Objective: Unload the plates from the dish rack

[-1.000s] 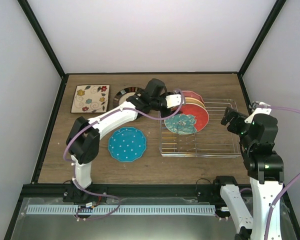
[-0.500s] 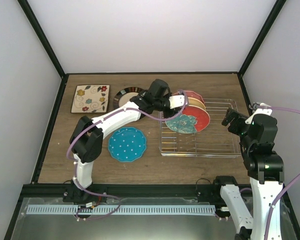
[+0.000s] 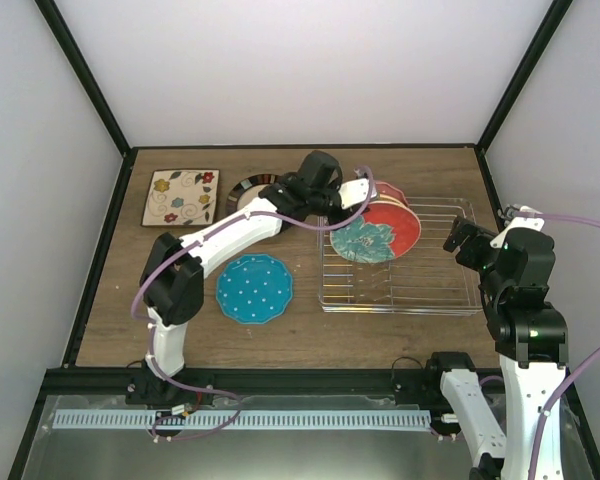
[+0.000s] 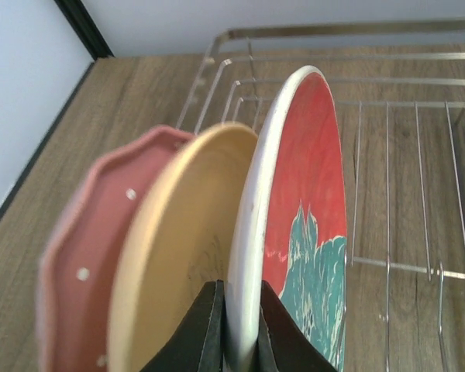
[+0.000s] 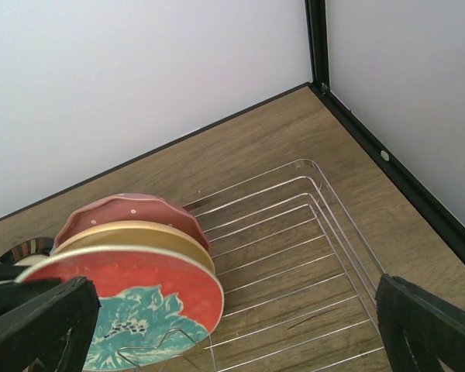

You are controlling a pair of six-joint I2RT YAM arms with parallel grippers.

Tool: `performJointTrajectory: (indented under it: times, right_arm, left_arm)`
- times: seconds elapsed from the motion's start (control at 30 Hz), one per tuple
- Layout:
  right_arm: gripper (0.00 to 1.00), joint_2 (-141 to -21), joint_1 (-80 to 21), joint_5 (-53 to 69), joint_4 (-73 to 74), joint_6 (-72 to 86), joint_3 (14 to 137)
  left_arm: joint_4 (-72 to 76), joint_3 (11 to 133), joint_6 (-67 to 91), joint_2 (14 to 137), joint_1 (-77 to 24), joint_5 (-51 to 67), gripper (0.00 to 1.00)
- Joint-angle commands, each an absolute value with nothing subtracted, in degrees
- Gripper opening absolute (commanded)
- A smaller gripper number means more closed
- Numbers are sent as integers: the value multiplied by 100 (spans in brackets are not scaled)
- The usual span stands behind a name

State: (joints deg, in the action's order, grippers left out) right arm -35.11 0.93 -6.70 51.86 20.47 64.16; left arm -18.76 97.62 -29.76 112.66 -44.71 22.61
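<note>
The silver wire dish rack (image 3: 430, 290) holds three upright plates at its back left: red with teal flower (image 3: 378, 238), orange-yellow (image 4: 174, 240) behind it, pink-red scalloped (image 4: 85, 248) at the back. My left gripper (image 4: 237, 341) is shut on the rim of the red flower plate (image 4: 310, 194), jaws on either side of its white edge. The teal polka-dot plate (image 3: 254, 288), the square floral plate (image 3: 182, 196) and the striped-rim plate (image 3: 250, 188) lie on the table left of the rack. My right gripper (image 3: 462, 238) is open and empty over the rack's right end (image 5: 310, 256).
The enclosure's black frame and white walls bound the table on three sides. My left arm stretches over the striped-rim plate. The right half of the rack holds no plates.
My left gripper has closed in on the red flower plate's rim and tipped the plate slightly up and toward the back. The right arm has barely moved.
</note>
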Motion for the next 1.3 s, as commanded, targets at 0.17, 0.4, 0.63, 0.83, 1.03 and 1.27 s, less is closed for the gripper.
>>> performJointTrajectory:
  times: [0.17,0.4,0.63,0.83,1.03,1.27]
  right_arm:
    - [100,-3385,53,-740,5086,2141,6539]
    - [100,-3387,53,-572,4881,2219,6345]
    - [100,-3605,53,-291,4486,2214,6176]
    - [100,-3835,53,-90,4252,2124,6118]
    - [100,-3964,53,-12,4145,2006,6083]
    - [100,-4200,53,165,3945,1908,6081]
  left_arm:
    - [-800,10914,-1873,10035,-4391,2444,4]
    - [-208,11161,-169,9465,-3467,2420,4]
    - [-193,10817,2361,9441,-1124,2502,4]
    - [111,9192,3841,9276,490,2820,4]
    - [185,7709,4532,8907,1209,2915,4]
    - [353,6871,4741,8953,1206,3210,4]
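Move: With the red flowered plate's rim already pinched in my left hand, the square flowered plate I carry towards lies about 47 cm to the left, 14 cm farther out and 20 cm below. The dark-rimmed plate is some 19 cm left and 10 cm ahead, the blue dotted one 21 cm left and 17 cm nearer me, both at table height. Close by, the orange plate's middle is roughly 10 cm right, 4 cm ahead and 7 cm lower. From my right hand, the square plate is about 73 cm left, 28 cm ahead and 32 cm down. My left hand keeps its pinch and lifts the red plate almost 30 cm up out of the rack, arcs it left and somewhat forward past the dark-rimmed plate, some 48 cm leftward in all, then lowers it fast towards the square plate. Meanwhile my wrist swings round counter-clockwise and rolls the plate over. My empty right hand drifts about 5 cm forward and left, still open. ##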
